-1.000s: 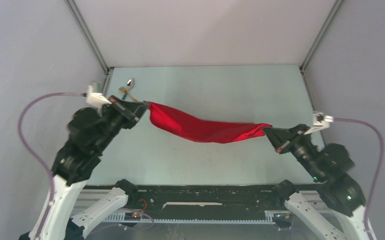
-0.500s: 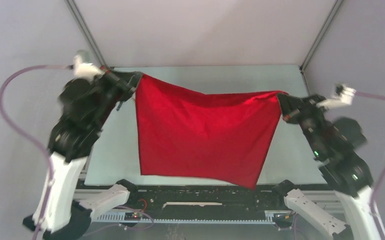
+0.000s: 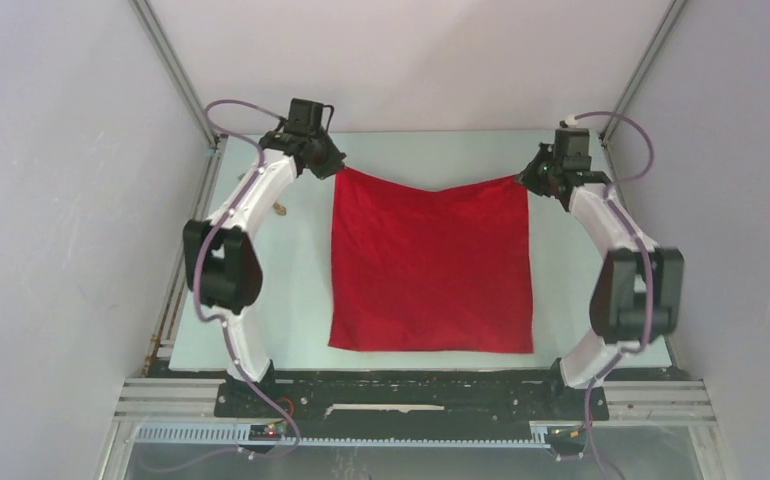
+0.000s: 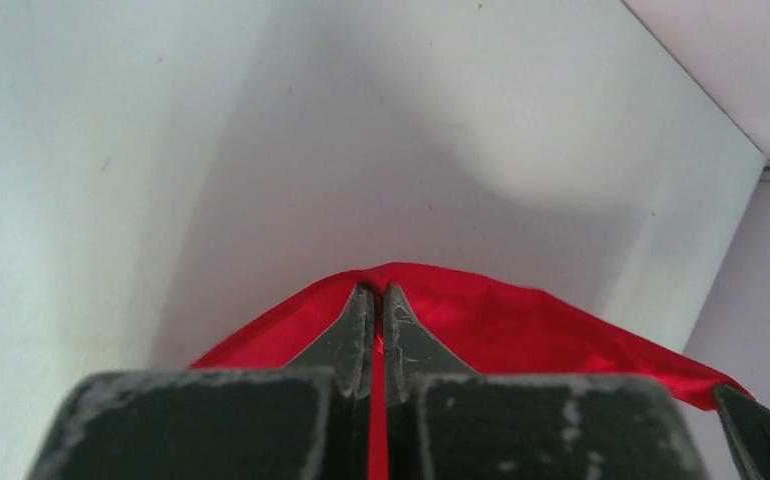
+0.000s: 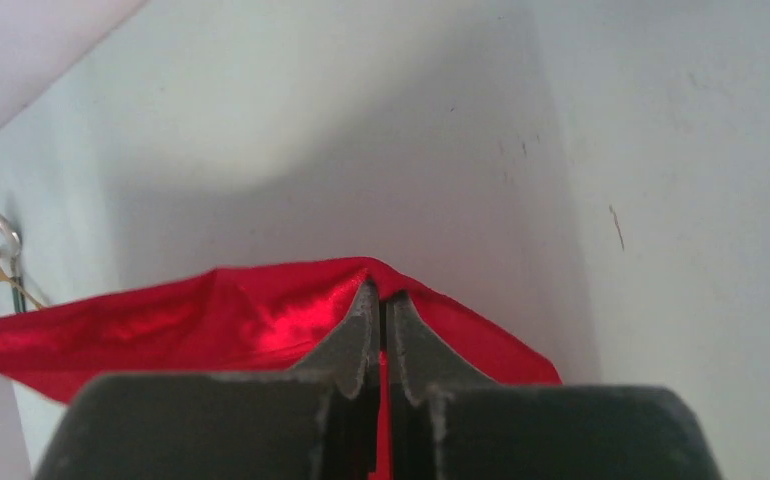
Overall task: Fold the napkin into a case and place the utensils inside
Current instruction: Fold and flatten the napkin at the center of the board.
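Note:
The red napkin is held up as an open square over the pale table; no case is in view. My left gripper is shut on its far left corner, and the cloth bulges past the closed fingertips of that gripper. My right gripper is shut on the far right corner, with red fabric pinched between its tips. The far edge sags a little between the two grips. The utensils peek out beside the left arm, mostly hidden; a silver spoon and a gold piece show at the left edge of the right wrist view.
Grey walls and metal frame posts close in the table on three sides. Both arms reach out to the far side, their cables looping above the wrists. A black rail runs along the near edge.
Both arms have swung forward and down to the far side. The napkin, bunched between them a second ago and then hanging open, is now held spread lower over the table, corners still gripped.

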Robot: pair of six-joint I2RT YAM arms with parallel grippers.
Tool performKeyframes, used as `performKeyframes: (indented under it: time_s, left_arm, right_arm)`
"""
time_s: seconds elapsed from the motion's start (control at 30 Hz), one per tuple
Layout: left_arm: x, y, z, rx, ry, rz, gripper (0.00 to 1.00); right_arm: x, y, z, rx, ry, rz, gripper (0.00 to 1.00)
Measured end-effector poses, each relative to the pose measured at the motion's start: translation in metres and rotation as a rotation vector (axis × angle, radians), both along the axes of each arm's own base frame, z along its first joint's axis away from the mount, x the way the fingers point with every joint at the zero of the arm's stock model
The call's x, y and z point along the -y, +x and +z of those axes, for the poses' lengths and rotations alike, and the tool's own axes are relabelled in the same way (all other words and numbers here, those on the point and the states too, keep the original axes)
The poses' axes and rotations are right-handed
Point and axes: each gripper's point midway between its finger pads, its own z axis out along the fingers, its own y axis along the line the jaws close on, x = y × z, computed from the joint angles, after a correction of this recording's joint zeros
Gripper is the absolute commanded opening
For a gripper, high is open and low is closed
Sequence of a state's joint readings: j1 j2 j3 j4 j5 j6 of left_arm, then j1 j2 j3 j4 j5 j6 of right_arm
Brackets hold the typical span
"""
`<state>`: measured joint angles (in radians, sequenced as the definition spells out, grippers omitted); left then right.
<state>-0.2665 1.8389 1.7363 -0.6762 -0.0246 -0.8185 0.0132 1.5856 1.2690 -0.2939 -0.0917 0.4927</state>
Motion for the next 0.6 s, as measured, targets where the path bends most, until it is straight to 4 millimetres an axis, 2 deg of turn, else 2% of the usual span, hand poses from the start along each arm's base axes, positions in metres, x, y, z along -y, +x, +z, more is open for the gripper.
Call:
performKeyframes:
  time_s: [0.1,0.2,0.27,0.43,0.5,0.6]
  left_arm:
    - [0.01,0.03,-0.031,-0.044,-0.02,-0.019,0.0]
    - [0.018,0.047,-0.047,-0.057,-0.041,-0.037,0.0]
    - [0.021,0.049,-0.054,-0.07,-0.05,-0.048,0.0]
    - [0.021,0.04,-0.062,-0.089,-0.06,-0.053,0.0]
    - [0.017,0.024,-0.072,-0.126,-0.058,-0.045,0.0]
    - [0.008,-0.011,-0.091,-0.204,-0.043,-0.034,0.0]
  right_arm:
    - [0.0,0.027,-0.041,-0.084,0.053,0.055,0.0]
    - [0.0,0.043,-0.059,-0.115,0.088,0.091,0.0]
    - [-0.003,0.051,-0.059,-0.116,0.105,0.117,0.0]
    - [-0.007,0.049,-0.051,-0.121,0.125,0.147,0.0]
    - [-0.009,0.042,-0.054,-0.146,0.133,0.15,0.0]
    - [-0.011,0.016,-0.068,-0.209,0.143,0.147,0.0]
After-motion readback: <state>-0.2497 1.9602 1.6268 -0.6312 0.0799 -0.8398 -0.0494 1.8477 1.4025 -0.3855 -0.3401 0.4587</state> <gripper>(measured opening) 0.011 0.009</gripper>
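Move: Hanging between the two hands, which pinch its far corners, the napkin has its middle some 20 cm to the left hand's right, 17 cm back and 12 cm lower; from the right hand it lies about 20 cm left, 17 cm back, 12 cm below. Its near hem trails roughly 33 cm behind both hands, about 18 cm down. The spoon and fork lie about 22 cm left of the left hand, 5 cm ahead and 19 cm below. Sinking together with the napkin's corners still pinched, both hands first swing about 5 cm farther forward and 6 cm down, then turn back towards their bases over the lower layer. The left draws back about 6 cm while dropping another 3 or so; the right draws back less, turning slightly counter-clockwise. Both tip downward about 10 degrees. ##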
